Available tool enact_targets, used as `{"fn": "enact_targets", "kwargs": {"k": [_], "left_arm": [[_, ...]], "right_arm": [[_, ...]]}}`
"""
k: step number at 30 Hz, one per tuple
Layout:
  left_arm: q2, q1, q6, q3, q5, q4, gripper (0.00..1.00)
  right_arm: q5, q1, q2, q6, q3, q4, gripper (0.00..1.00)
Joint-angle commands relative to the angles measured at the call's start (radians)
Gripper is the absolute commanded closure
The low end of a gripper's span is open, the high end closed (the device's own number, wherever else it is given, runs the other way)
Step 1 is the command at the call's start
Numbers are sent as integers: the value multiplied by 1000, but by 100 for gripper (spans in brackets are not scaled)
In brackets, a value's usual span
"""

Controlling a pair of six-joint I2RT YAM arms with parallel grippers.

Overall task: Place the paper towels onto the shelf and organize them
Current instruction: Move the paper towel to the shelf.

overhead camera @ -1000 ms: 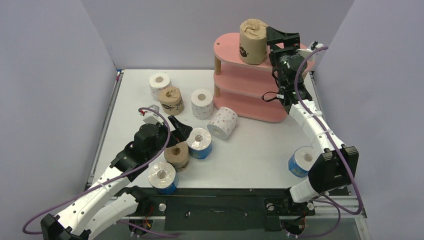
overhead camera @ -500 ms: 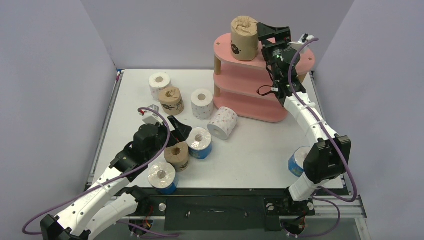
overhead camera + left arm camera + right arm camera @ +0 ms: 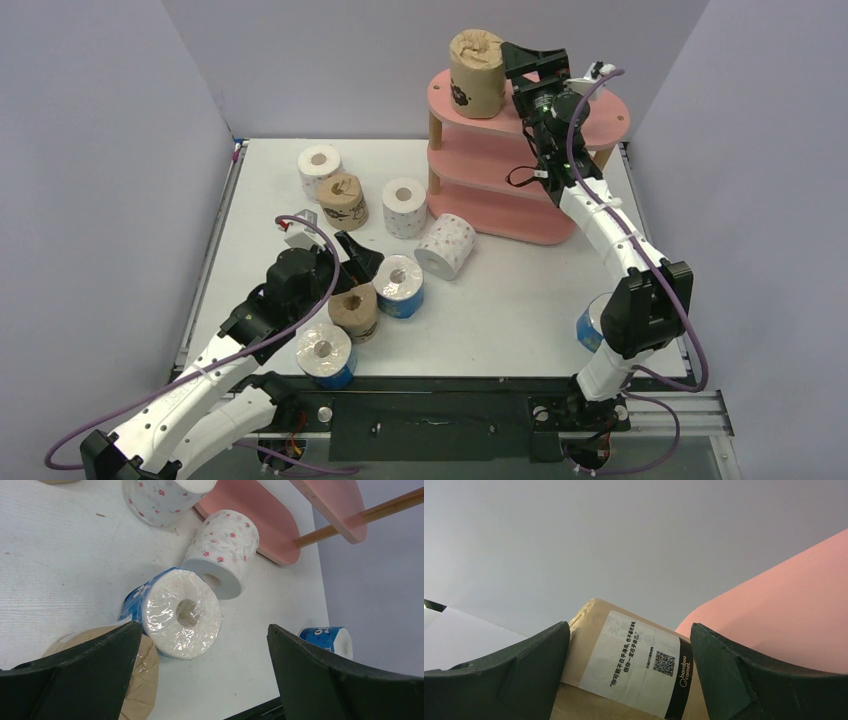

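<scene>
A brown paper towel roll (image 3: 476,75) (image 3: 624,670) stands at the left end of the pink shelf's top board (image 3: 612,112), and my right gripper (image 3: 506,64) (image 3: 630,630) is open against it from the right side. Well above the table, my left gripper (image 3: 362,256) (image 3: 205,630) is open and holds nothing. Just past its fingers sits a blue roll (image 3: 400,286) (image 3: 181,614). A brown roll (image 3: 355,311) (image 3: 137,680) stands below its left finger. Another blue roll (image 3: 325,355) is near the front edge.
Two white pink-dotted rolls (image 3: 320,165) (image 3: 404,207) and a brown one (image 3: 343,200) stand at the back left. A third dotted roll (image 3: 446,245) (image 3: 222,552) lies on its side by the shelf's foot. A blue roll (image 3: 598,322) (image 3: 327,637) lies behind my right arm's elbow.
My right gripper has pushed the brown roll leftward along the top board to its left end. The left arm and the rolls on the table have not moved.
</scene>
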Motion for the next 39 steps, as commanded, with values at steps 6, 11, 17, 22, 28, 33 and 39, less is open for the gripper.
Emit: {"fn": "enact_targets", "kwargs": {"k": [6, 11, 17, 22, 28, 33, 39], "left_arm": [[-11, 0, 0, 12, -13, 21, 4], [-12, 1, 3, 15, -14, 19, 4], [-13, 1, 8, 23, -17, 12, 4], [-14, 0, 14, 32, -20, 6, 4], [-15, 1, 28, 62, -26, -11, 4], [-19, 2, 49, 102, -47, -46, 4], [-22, 6, 75, 147, -65, -82, 4]], "right_arm": [[-31, 37, 51, -22, 29, -75, 14], [-32, 34, 36, -28, 15, -76, 14], [-32, -7, -50, -29, -37, -78, 13], [-43, -60, -134, -32, -95, -81, 13], [-61, -117, -249, -44, -165, -97, 13], [-35, -101, -431, -153, -247, -185, 12], [69, 24, -696, -293, -412, -363, 12]]}}
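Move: The brown paper towel stands upright on the shelf top, its middle about 6 cm to the right hand's left and 2 cm ahead, roughly level in height. The shelf top's left end is some 13 cm to that hand's left, level fore and aft and 6 cm lower; the lying flowered roll is on the table, about 14 cm back, 10 cm left and 35 cm down. From the left hand the brown paper towel is some 25 cm ahead, 18 cm right and 22 cm higher. With its open fingers already against the right side of the brown paper towel, the right hand pushes it a last 1.5 cm or so to the left along the shelf top, pauses, then turns back and comes free, going about 8 cm to the right before drawing straight back some 13 cm towards the robot. Its fingers stay wide open while the wrist rolls and turns slightly to the right, and near the end the left hand, open and empty, starts to rise by about 2.5 cm. ##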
